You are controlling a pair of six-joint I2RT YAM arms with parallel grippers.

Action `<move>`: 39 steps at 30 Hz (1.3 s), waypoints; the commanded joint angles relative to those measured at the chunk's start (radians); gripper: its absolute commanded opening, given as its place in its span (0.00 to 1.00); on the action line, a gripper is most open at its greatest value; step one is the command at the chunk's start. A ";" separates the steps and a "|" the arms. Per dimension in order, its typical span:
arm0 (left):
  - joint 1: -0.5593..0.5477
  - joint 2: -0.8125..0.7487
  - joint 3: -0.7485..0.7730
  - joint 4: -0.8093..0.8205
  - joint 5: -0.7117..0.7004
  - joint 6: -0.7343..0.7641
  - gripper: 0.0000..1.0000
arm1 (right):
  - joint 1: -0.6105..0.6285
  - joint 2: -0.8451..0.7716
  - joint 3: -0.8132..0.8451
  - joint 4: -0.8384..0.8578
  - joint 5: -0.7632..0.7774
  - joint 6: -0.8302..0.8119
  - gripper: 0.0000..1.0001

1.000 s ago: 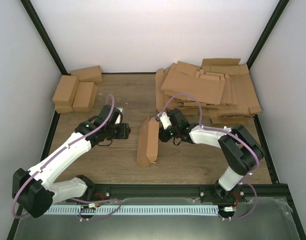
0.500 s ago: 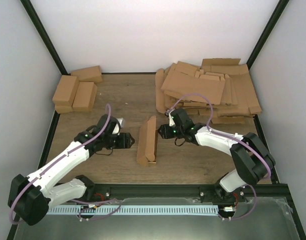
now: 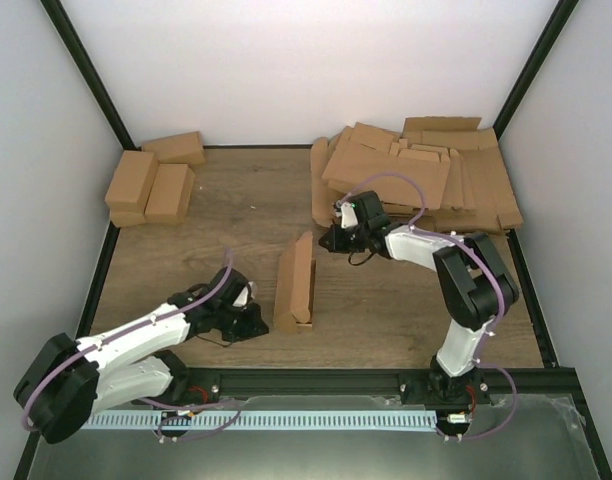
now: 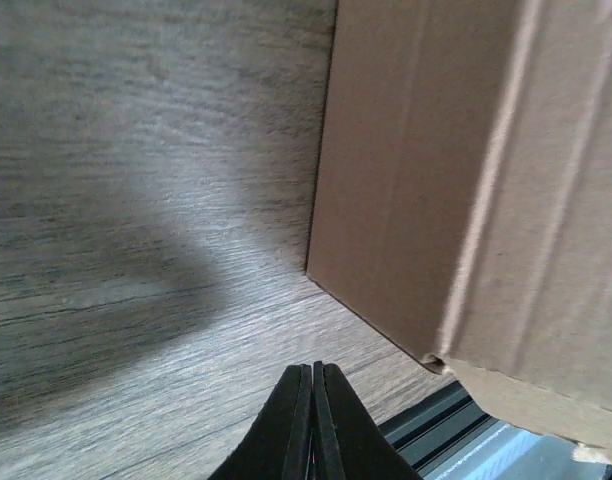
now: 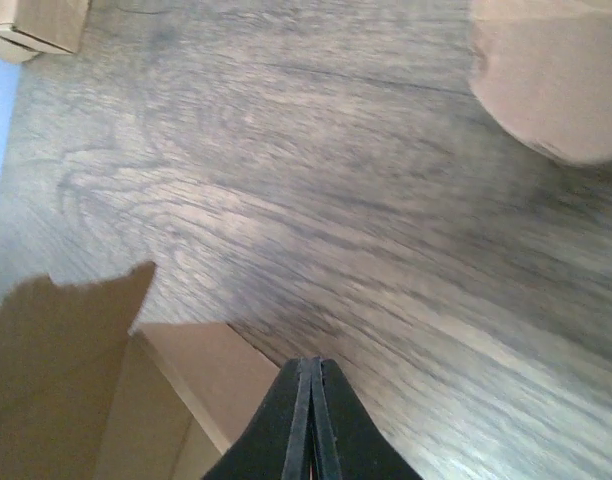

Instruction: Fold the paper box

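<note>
The paper box [image 3: 295, 282] is a narrow brown carton standing on its long edge mid-table, one flap raised at its far end. My left gripper [image 3: 256, 326] lies low near the box's near left corner, shut and empty, a short gap from it. In the left wrist view the box [image 4: 456, 180] fills the right side, ahead of the closed left gripper [image 4: 313, 370]. My right gripper [image 3: 325, 243] is shut, empty, beyond the box's far right end. In the right wrist view the box [image 5: 76, 400] sits lower left of the right gripper [image 5: 309, 362].
A heap of flat cardboard sheets [image 3: 416, 175] fills the back right, close behind the right gripper; one rounded flap [image 5: 556, 80] shows in the right wrist view. Matching small cartons [image 3: 151, 180] are stacked back left. The frame rail [image 3: 316, 380] runs along the near edge.
Both grippers have shut. The left arm pulled back towards the near edge; the right gripper drew away towards the heap. The box stays standing.
</note>
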 commanded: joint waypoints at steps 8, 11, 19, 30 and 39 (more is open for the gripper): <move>-0.039 0.083 -0.083 0.290 0.128 -0.139 0.04 | -0.006 0.180 0.163 0.029 -0.215 -0.016 0.01; -0.039 0.124 -0.081 0.352 0.143 -0.148 0.04 | 0.002 0.194 0.161 0.020 -0.254 -0.035 0.01; 0.044 0.250 -0.025 0.348 0.116 -0.063 0.04 | 0.005 0.094 0.020 -0.021 -0.184 -0.078 0.01; 0.281 0.465 0.237 0.334 0.160 0.127 0.04 | 0.000 -0.155 -0.265 -0.004 -0.098 0.009 0.01; 0.349 0.663 0.445 0.358 0.052 0.190 0.05 | 0.000 -0.304 -0.383 -0.018 0.033 0.073 0.10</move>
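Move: The paper box stands between the hands, its long side running forward. Its middle is about 11 cm ahead of the left hand and 6 cm to its right, at roughly its height. From the right hand the box's middle is about 10 cm back, 5 cm to the left and 3 cm lower. Some 15 cm straight ahead of the right hand, near the table, lies the rounded flap of the cardboard stack, whose middle is about 15 cm ahead and 20 cm to the right. The box's opposite ends are worked by both hands with fingers kept shut. The left dips and slips a few centimetres right around the near end, then sweeps about 20 cm forward, pushing that end on. The right eases left over the far end, sinking, then draws back and right some 12 cm, dragging that end towards the robot. ##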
